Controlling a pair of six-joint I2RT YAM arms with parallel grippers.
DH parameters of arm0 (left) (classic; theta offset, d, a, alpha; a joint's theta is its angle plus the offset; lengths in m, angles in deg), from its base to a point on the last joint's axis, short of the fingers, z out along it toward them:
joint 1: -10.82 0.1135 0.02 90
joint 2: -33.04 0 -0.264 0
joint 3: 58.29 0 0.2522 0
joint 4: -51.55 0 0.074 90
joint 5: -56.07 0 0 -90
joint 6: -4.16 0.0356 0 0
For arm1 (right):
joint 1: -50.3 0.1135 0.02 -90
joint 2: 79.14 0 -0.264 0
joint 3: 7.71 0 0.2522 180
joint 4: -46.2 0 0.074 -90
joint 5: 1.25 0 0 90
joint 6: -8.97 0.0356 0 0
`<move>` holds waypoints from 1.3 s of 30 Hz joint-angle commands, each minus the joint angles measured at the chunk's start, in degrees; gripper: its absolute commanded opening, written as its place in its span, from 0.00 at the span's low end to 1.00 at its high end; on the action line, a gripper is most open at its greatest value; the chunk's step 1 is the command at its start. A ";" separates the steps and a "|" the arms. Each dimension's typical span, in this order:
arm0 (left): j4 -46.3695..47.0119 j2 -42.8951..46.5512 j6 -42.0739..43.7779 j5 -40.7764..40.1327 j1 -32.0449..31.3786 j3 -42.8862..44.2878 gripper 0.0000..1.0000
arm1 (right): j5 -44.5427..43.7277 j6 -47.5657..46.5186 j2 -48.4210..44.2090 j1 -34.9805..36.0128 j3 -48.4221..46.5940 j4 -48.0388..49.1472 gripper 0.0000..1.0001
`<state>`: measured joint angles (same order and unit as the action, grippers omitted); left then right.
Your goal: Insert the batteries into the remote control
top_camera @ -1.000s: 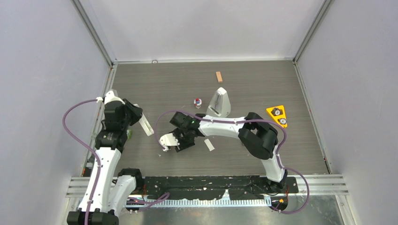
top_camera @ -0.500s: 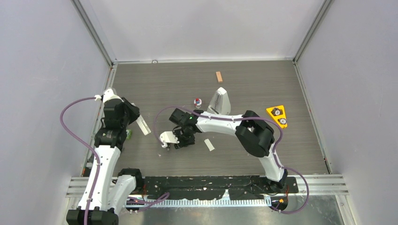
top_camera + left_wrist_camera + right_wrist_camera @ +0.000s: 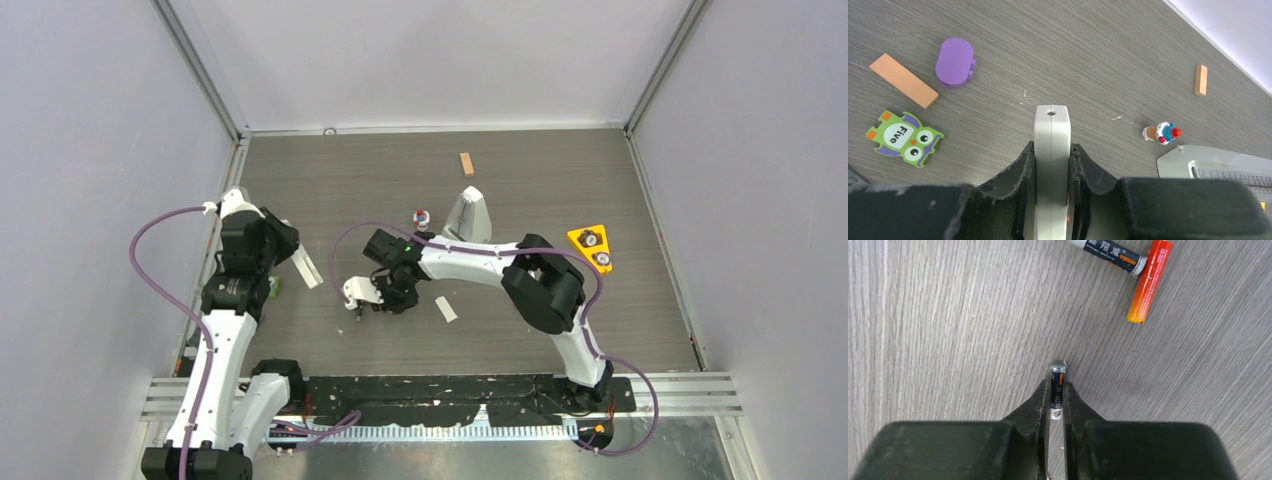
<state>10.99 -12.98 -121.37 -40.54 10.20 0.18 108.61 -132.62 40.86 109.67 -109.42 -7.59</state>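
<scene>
The remote control [image 3: 1051, 130] is a slim white bar held edge-on, clamped between the jaws of my left gripper [image 3: 1051, 150] and raised above the table at the left [image 3: 307, 268]. My right gripper [image 3: 1057, 385] is shut on one dark battery [image 3: 1057, 376], whose metal end pokes out past the fingertips, low over the table centre [image 3: 372, 303]. Two more batteries lie on the wood beyond it: a dark one [image 3: 1110, 251] and a red-orange one [image 3: 1149, 282]. A small white cover [image 3: 446, 309] lies to the right of the right gripper.
A grey metronome [image 3: 468, 220] and a small clown figure [image 3: 421, 217] stand behind the right arm. An orange block [image 3: 466, 163] lies further back and a yellow triangle [image 3: 592, 246] at the right. A purple piece [image 3: 954, 62], a wooden block [image 3: 903, 80] and a green owl [image 3: 903, 139] lie under the left arm.
The right gripper's jaws have closed onto a battery, and that hand has drawn in slightly. The left arm holds the remote almost still.
</scene>
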 commanded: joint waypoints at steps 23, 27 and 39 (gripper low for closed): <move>57.38 -9.40 -27.87 43.06 -8.18 -12.21 0.00 | -6.81 77.72 -33.05 -8.81 4.89 4.56 0.05; 64.31 -10.26 -35.78 38.72 -9.16 -16.39 0.00 | -6.06 85.37 -33.21 -8.91 1.63 0.45 0.05; 64.38 -10.40 -43.43 33.91 -9.82 -20.91 0.00 | -6.99 89.25 -29.86 -7.19 -5.08 -3.85 0.05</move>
<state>71.14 -23.58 -161.94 -5.05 0.75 -20.32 102.31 -45.63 9.13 101.08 -111.08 -10.13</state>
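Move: The battery already pinched by the right fingers, down at the table, lies about 21 cm to the left hand's right, 9 cm back and 19 cm below. From the right hand, the middle of the remote control held by the left is some 19 cm left, 5 cm ahead and 18 cm up. The red battery lies 5 cm left and 4 cm back, the spare black battery 5 cm left and 6 cm back, the battery cover 12 cm right and 5 cm back, all at table height. The battery, kept pinched, goes slightly right and then straight up about 24 cm as the right wrist swings clockwise and tips its fingers from mostly down to left-and-down. The remote control, still gripped by the left hand, travels some 17 cm right towards it, rising and then easing down a little, while that hand swings clockwise and rolls its left side down about 50 degrees. ##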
